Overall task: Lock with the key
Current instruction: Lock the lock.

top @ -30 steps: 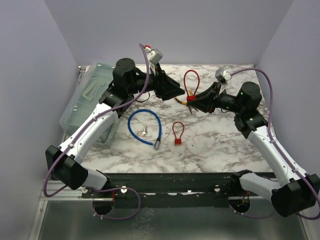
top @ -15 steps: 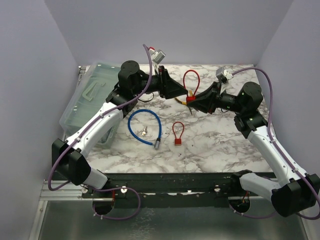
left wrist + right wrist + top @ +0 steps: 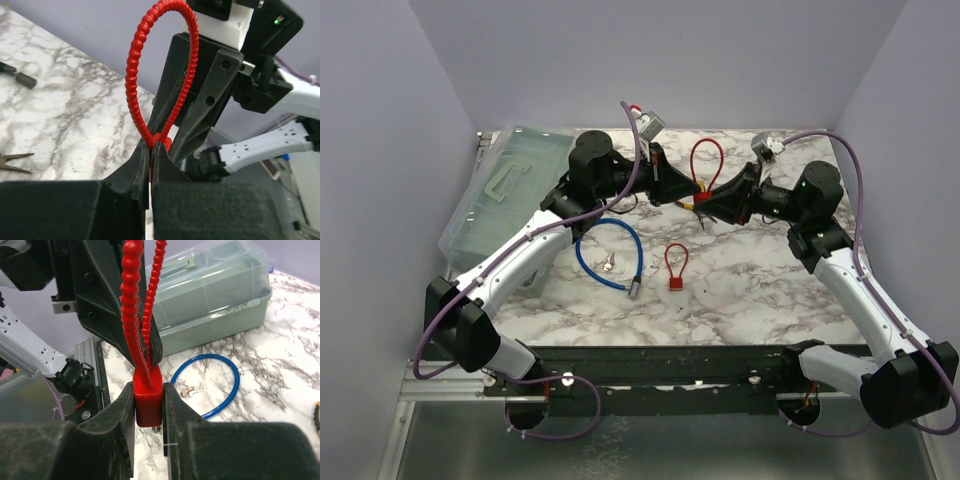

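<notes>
A red lock (image 3: pixel 148 396) with a ribbed red cable loop (image 3: pixel 706 163) is held upright above the back of the marble table. My right gripper (image 3: pixel 148 390) is shut on the lock's body from both sides. My left gripper (image 3: pixel 151 147) faces it and is shut on the foot of the cable, just above the body; its black fingers (image 3: pixel 107 315) stand behind the loop in the right wrist view. A small bunch of keys (image 3: pixel 187 389) lies on the table inside a blue cable loop (image 3: pixel 609 254). A bit of metal shows under the lock body; I cannot tell what it is.
A second, smaller red lock (image 3: pixel 675 268) lies mid-table. A clear plastic box (image 3: pixel 495 195) stands along the left edge. A yellow-handled tool (image 3: pixel 690 204) lies under the two grippers. White walls close in the back and sides.
My left arm has reached to the right, up to the held lock, and its jaws have shut at the cable's foot. The right gripper and the lock have stayed where they were.
</notes>
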Available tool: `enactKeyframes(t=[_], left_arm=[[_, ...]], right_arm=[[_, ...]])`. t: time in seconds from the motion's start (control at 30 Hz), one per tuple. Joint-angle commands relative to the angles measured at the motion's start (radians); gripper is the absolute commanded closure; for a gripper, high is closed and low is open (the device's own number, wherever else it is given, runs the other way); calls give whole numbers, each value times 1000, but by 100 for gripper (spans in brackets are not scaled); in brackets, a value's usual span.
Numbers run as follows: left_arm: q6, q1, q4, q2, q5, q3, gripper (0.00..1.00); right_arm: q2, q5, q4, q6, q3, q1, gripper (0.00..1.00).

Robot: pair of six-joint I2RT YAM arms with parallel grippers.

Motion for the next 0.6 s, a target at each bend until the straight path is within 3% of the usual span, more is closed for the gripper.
enactKeyframes(t=[0.0, 0.07, 0.27, 0.3, 0.37, 0.4, 0.57], left_arm=[[172, -89, -177, -6, -48, 12, 100], [146, -74, -166, -6, -27, 15, 96], [200, -69, -220, 1, -26, 32, 100], [200, -68, -226, 4, -25, 36, 94], [176, -61, -199, -2, -32, 38, 58], [146, -48, -169, -6, -34, 38, 52], [53, 18, -9, -39, -78, 36, 45]], right_arm=[[0, 45, 44, -2, 42, 6, 100], [-10, 32, 38, -10, 31, 7, 100], [-20, 41, 57, 15, 32, 7, 100], [-16, 43, 67, 22, 36, 7, 100], [-8, 62, 73, 40, 45, 7, 100], [-6, 78, 72, 49, 48, 6, 100], [-12, 155, 55, 97, 38, 6, 100]])
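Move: The left fingers are already shut at the foot of the red cable loop; the red lock's body lies about 2 cm below this hand and 1 cm to its right. It sits in the right hand's closed fingers, roughly 1 cm to the left of that hand's point. From the left hand, some 17 cm lower, the second red lock lies about 4 cm ahead and 4 cm left, and the pliers some 18 cm ahead and 2 cm right. With the shut left fingertips still at the cable's foot, close above the lock body, the left hand sinks barely 1 cm and tips about 5 degrees, while the right hand keeps its grip on the body and dips with it before easing back up. The left hand then all but stays in place and opens its fingers to about half, letting go of the cable, so that they straddle the loop and the top of the lock, and the right hand drifts just under 1 cm forward. ##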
